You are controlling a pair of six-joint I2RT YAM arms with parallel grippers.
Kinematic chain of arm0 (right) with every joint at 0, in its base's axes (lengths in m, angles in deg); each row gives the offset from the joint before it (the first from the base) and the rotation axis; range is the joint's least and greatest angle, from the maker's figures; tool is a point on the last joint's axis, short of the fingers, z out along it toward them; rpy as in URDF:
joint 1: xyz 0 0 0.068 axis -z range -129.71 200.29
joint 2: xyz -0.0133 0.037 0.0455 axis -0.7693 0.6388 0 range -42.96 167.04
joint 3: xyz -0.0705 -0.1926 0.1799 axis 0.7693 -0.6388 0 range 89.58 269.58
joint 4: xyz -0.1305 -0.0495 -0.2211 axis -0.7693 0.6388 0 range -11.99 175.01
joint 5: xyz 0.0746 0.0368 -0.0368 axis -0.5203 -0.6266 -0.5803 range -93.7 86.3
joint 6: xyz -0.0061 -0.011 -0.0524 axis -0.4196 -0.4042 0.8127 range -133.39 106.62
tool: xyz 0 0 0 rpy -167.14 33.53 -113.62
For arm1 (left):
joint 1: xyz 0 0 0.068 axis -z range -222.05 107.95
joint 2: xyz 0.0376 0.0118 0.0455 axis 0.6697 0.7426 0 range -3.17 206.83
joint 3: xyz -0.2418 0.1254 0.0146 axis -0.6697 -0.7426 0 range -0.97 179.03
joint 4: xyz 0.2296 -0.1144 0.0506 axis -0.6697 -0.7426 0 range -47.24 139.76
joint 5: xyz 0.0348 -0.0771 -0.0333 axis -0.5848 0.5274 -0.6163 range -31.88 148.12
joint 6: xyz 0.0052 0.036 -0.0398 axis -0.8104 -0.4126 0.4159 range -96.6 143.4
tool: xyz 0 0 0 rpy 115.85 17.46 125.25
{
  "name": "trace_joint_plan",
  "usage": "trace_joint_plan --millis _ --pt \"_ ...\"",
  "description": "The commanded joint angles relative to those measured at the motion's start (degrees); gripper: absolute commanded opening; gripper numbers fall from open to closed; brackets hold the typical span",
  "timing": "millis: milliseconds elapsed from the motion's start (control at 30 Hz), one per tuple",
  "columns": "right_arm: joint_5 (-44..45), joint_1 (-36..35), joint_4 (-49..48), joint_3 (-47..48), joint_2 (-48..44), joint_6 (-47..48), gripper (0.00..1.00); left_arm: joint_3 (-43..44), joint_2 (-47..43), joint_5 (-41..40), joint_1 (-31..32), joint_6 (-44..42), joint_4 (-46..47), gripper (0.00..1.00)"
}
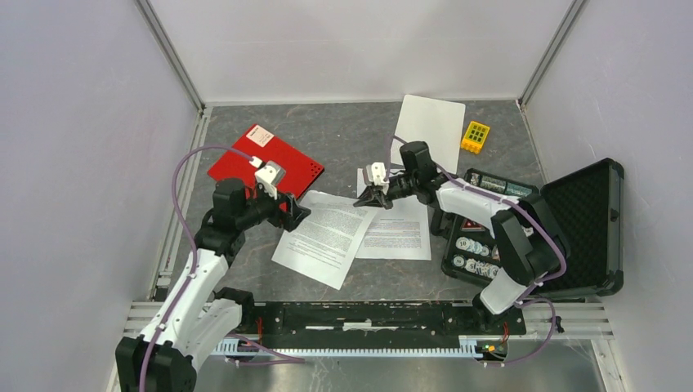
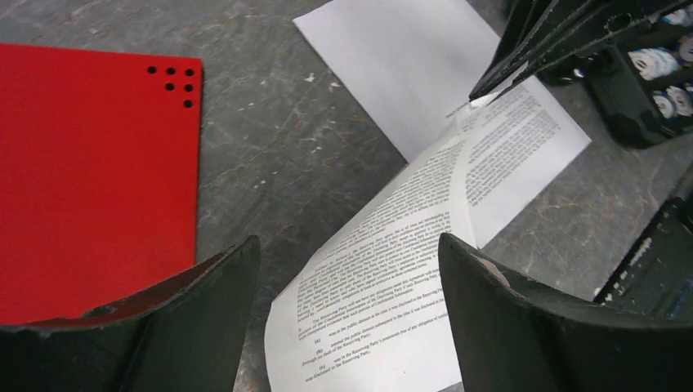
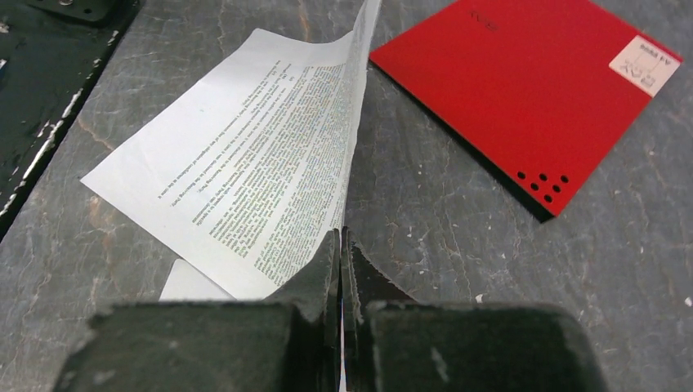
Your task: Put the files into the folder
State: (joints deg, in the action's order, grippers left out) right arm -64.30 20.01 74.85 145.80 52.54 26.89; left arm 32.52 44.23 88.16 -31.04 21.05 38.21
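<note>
The red folder lies closed at the back left, its white label at the far corner. It also shows in the left wrist view and the right wrist view. Two printed sheets lie mid-table: the left one and the right one. My right gripper is shut on the far corner of the left sheet, which curls up off the table. My left gripper is open and empty, above the sheet's left edge beside the folder.
A blank white clipboard lies at the back. A yellow block sits beside it. An open black case with small parts fills the right side. Metal rails run along the near edge.
</note>
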Motion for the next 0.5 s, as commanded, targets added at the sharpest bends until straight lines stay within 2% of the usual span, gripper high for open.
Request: trace_joint_plan --millis 0,133,300,367,467 --pt "-6.41 0.31 2.10 -2.05 -4.68 7.85 0.00 -1.38 -0.76 8.89 0.07 -4.85 4.12 0.86" --pt "-7.52 0.40 1.90 -2.87 -6.23 8.62 0.00 -0.31 1.88 11.47 0.07 -6.97 2.31 0.82" --pt "-7.64 0.93 -2.11 -3.43 -7.76 4.31 0.00 -0.61 2.13 12.02 0.12 -8.32 1.18 0.66" --pt "-7.61 1.29 -5.83 -4.13 -8.12 0.57 0.00 -0.85 1.76 11.47 0.13 -7.80 1.11 0.57" --pt "-5.61 1.39 -14.09 -5.60 -8.21 -7.40 0.03 -0.49 1.48 9.09 0.15 -7.07 0.21 0.24"
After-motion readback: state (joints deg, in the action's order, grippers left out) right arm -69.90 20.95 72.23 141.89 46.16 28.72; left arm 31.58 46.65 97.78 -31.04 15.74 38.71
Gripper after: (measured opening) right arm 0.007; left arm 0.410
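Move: The left hand, fingers wide open, has the raised far-left corner of the lifted file between them; the file's middle lies about 5 cm back, 8 cm right and 11 cm below. From that hand the red folder is some 16 cm ahead and 10 cm left, and the second file 2 cm ahead and 27 cm right, both about 14 cm down. From the right hand, which grips the file's far-right corner, the folder lies 14 cm ahead, 27 cm left, 11 cm down. The left fingers close on the raised far-left corner of the file and pinch it, the hand first easing about 2 cm right and 1.5 cm back, sinking about 1 cm and turning some 10 degrees clockwise. The right hand keeps its shut grip on the other corner, rising about 3 cm and drawing back 2 cm. ##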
